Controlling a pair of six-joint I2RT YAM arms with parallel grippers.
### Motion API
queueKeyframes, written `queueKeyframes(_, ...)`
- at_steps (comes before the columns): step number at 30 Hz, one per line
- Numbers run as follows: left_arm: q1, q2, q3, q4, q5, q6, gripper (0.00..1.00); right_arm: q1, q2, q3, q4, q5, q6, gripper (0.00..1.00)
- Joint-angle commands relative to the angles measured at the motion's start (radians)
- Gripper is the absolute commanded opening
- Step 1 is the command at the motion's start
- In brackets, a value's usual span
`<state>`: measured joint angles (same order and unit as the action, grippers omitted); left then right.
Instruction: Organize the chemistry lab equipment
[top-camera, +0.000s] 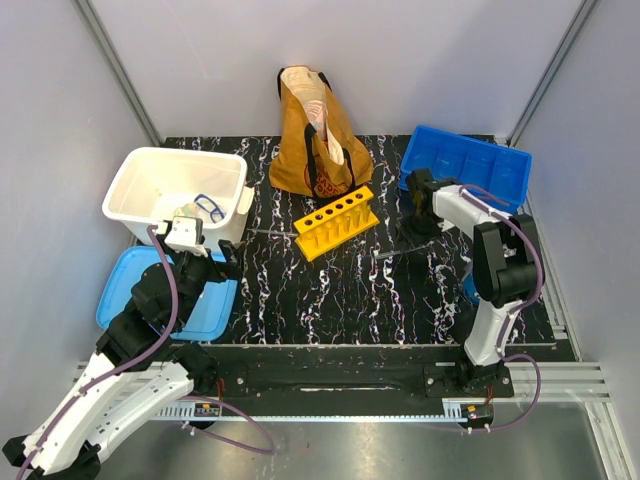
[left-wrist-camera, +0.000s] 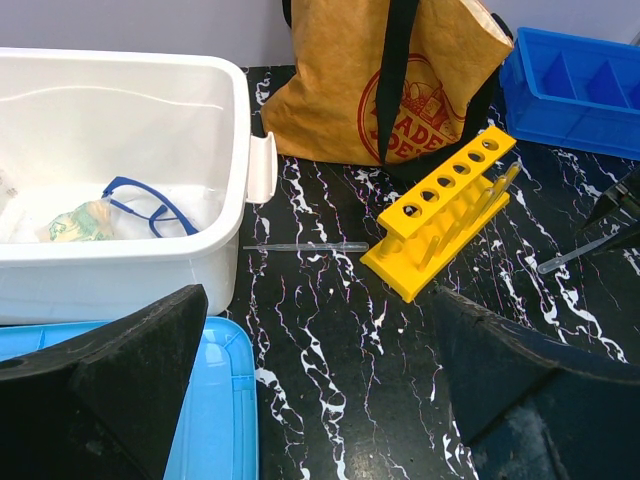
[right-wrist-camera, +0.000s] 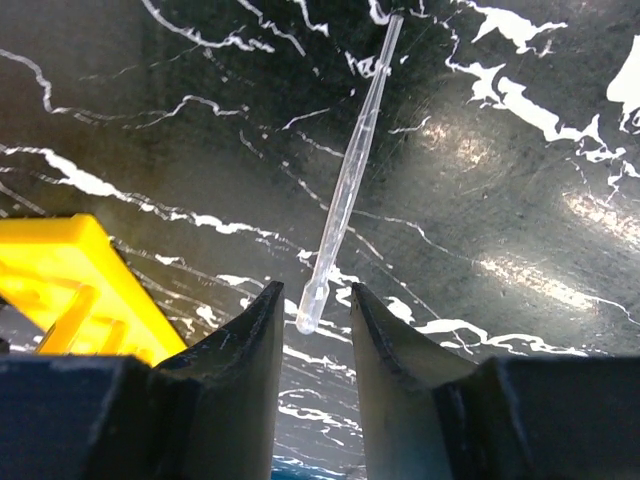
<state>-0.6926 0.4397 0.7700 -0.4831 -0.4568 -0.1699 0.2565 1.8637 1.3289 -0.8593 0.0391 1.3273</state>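
The yellow test-tube rack (top-camera: 336, 222) (left-wrist-camera: 450, 210) (right-wrist-camera: 70, 290) lies mid-table in front of the tote bag. A thin clear pipette (right-wrist-camera: 345, 190) (left-wrist-camera: 580, 252) lies flat on the black marbled table right of the rack. My right gripper (right-wrist-camera: 317, 290) (top-camera: 410, 232) is low over it, closing. The pipette's bulb end sits between the fingertips with a gap on each side. A second clear pipette (left-wrist-camera: 305, 247) lies between the white bin and the rack. My left gripper (left-wrist-camera: 318, 300) (top-camera: 200, 255) hangs wide open over bare table by the bin, holding nothing.
A white bin (top-camera: 130, 180) (left-wrist-camera: 200, 260) at the back left holds blue-framed goggles (left-wrist-camera: 150, 205). A light blue lid (top-camera: 215, 310) (left-wrist-camera: 215, 420) lies in front of it. A mustard tote bag (top-camera: 315, 135) stands at the back, a blue divided tray (top-camera: 465, 165) at the back right.
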Motion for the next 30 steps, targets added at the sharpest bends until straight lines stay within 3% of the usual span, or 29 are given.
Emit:
queueKeyframes(1, -0.001, -0.002, 0.035, 0.024, 0.001, -0.008, 0.98, 0.009, 0.043, 0.013, 0.0, 0.013, 0.044, 0.38)
queueKeyframes(14, -0.001, 0.001, 0.038, 0.024, 0.02, -0.006, 0.98, 0.009, 0.132, 0.064, -0.04, 0.111, 0.066, 0.34)
queueKeyframes(25, -0.001, 0.004, 0.037, 0.024, 0.007, -0.005, 0.98, 0.009, 0.131, 0.088, -0.04, 0.2, 0.003, 0.01)
queueKeyframes(30, -0.001, 0.004, 0.035, 0.024, 0.003, -0.003, 0.98, 0.009, 0.088, 0.113, -0.032, 0.249, -0.094, 0.0)
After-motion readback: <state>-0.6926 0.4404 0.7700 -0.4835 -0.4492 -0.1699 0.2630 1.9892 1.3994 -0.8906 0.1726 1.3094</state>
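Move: The clear pipette lies right under the half-open right gripper, its middle about 3 cm below, level ahead and about 1 cm to the right, running mostly left-right. The yellow tube rack stands some 13 cm left and 5 cm farther out, and the blue bin's middle is roughly 16 cm ahead and 13 cm right, both near hand height. From the idle left hand, the pipette's middle is about 13 cm ahead, 30 cm right and 27 cm below. With its fingers pointing down, the right hand sinks about 3 cm onto the pipette lying under it, easing back only slightly, and stops with the fingertips astride the stem near the table top. There the part-open fingers shut and pinch the pipette across its stem, then the hand carries it some 1.5 cm to the right and a little forward, still low, while the wrist rolls by nearly 10 degrees so that the fingertips swing right. ##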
